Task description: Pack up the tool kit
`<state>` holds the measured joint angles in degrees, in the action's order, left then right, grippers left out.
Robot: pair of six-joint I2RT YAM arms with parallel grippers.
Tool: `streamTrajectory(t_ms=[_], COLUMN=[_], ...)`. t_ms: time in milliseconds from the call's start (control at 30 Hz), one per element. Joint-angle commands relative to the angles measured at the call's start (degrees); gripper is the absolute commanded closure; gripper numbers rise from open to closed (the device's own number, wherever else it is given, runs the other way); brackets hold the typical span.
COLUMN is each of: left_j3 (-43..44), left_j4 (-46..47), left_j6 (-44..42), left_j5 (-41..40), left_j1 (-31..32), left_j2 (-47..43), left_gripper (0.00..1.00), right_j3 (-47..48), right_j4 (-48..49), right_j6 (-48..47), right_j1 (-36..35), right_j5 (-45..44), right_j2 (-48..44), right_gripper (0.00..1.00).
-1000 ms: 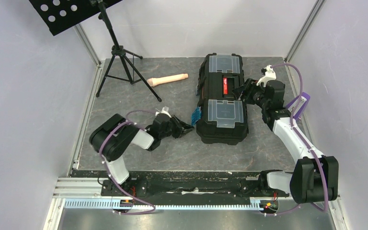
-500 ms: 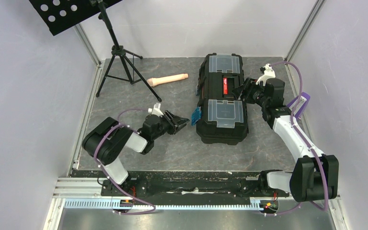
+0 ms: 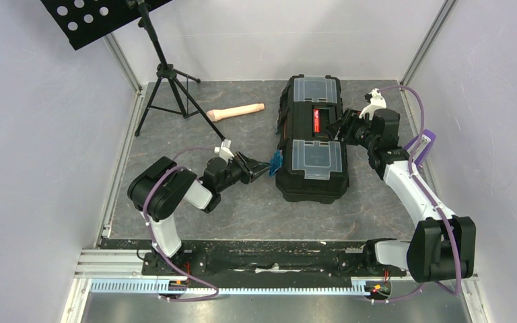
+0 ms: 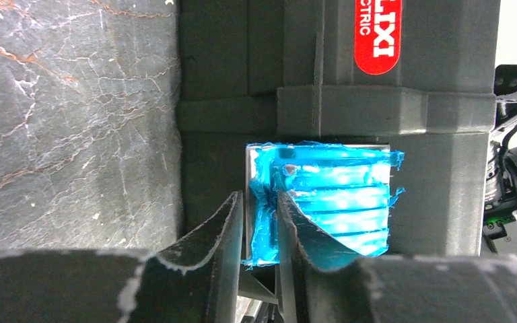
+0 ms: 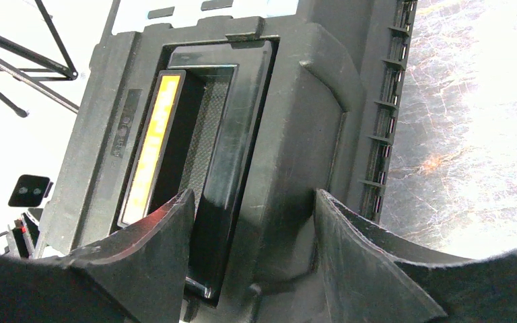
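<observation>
The black toolbox (image 3: pixel 313 185) lies on the dark mat with its two clear-lidded compartments up and its lid down. On its left side a blue latch (image 3: pixel 275 161) sticks out. My left gripper (image 3: pixel 264 166) is at that latch. In the left wrist view the left gripper (image 4: pixel 259 196) pinches the near edge of the blue latch (image 4: pixel 336 195) on the toolbox (image 4: pixel 404 94) wall. My right gripper (image 3: pixel 341 126) is at the box's right side. There the right gripper (image 5: pixel 254 196) spans the carry handle (image 5: pixel 229 134) and the ridge of the toolbox (image 5: pixel 309 87), its jaws wide.
A beige cylindrical handle (image 3: pixel 235 111) lies on the mat behind and left of the box. A black tripod stand (image 3: pixel 168 87) fills the back left corner. A purple object (image 3: pixel 426 142) sits at the right wall beside my right arm.
My left gripper has lifted and moved right onto the blue latch, its jaws opening and then narrowing on it. The right arm and the toolbox have not moved.
</observation>
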<state>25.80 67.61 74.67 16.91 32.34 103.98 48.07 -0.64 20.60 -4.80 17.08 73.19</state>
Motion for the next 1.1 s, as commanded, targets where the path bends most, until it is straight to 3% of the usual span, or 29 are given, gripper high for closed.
streamTrajectory(t_ms=[0,100,333,767,933,1067], left_j3=[1.92,3.02,8.97,18.62,22.08,20.54], left_j4=[-1.11,-2.36,-10.41,-22.84,-35.39,-38.36], left_j6=[1.18,0.94,-1.42,-6.01,-11.02,-11.91], left_j5=[2.38,2.55,2.66,0.80,-5.87,-12.55], left_j1=[2.37,3.18,6.51,13.29,16.26,15.55], left_j2=[3.62,4.89,6.81,7.79,3.88,0.42], left_gripper=[0.74,0.83,0.88,0.89,0.89,0.85], right_j3=[-7.45,-8.12,-9.16,-11.29,-11.77,-11.53], right_j4=[-24.28,-24.32,-24.64,-21.18,-20.00,-19.64], right_j6=[-6.23,-6.32,-6.45,-3.82,-2.33,-1.72], right_j1=[-4.85,-5.43,-7.97,-12.49,-12.79,-12.77], right_j5=[6.36,6.39,6.13,6.68,6.25,4.76], right_j2=[9.50,9.95,12.07,14.28,13.93,13.14], right_gripper=[0.98,1.00,1.00,1.00,1.00,1.00])
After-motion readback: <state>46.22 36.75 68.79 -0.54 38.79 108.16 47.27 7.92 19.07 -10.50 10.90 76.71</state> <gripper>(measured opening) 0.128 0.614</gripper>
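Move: Just to the right of the left fingertips hangs the open near latch, blue, about 2 cm off, 1 cm ahead and 2 cm higher; the toolbox's middle lies some 12 cm right and 7 cm ahead. The logo is about 8 cm ahead and 3 cm right, the far latch 12 cm ahead and 2 cm right. The right hand grips the lid's right edge, the toolbox's middle about 7 cm left, 2 cm back and 8 cm below. Sliding forward about 6 cm past the near latch while pushing some 4 cm rightward against the toolbox's left side, the left hand closes its part-open fingers, then sinks 3 cm and rolls its left side up. The right hand keeps its grip on the lid edge, moving about 2 cm forward and then as far left. ##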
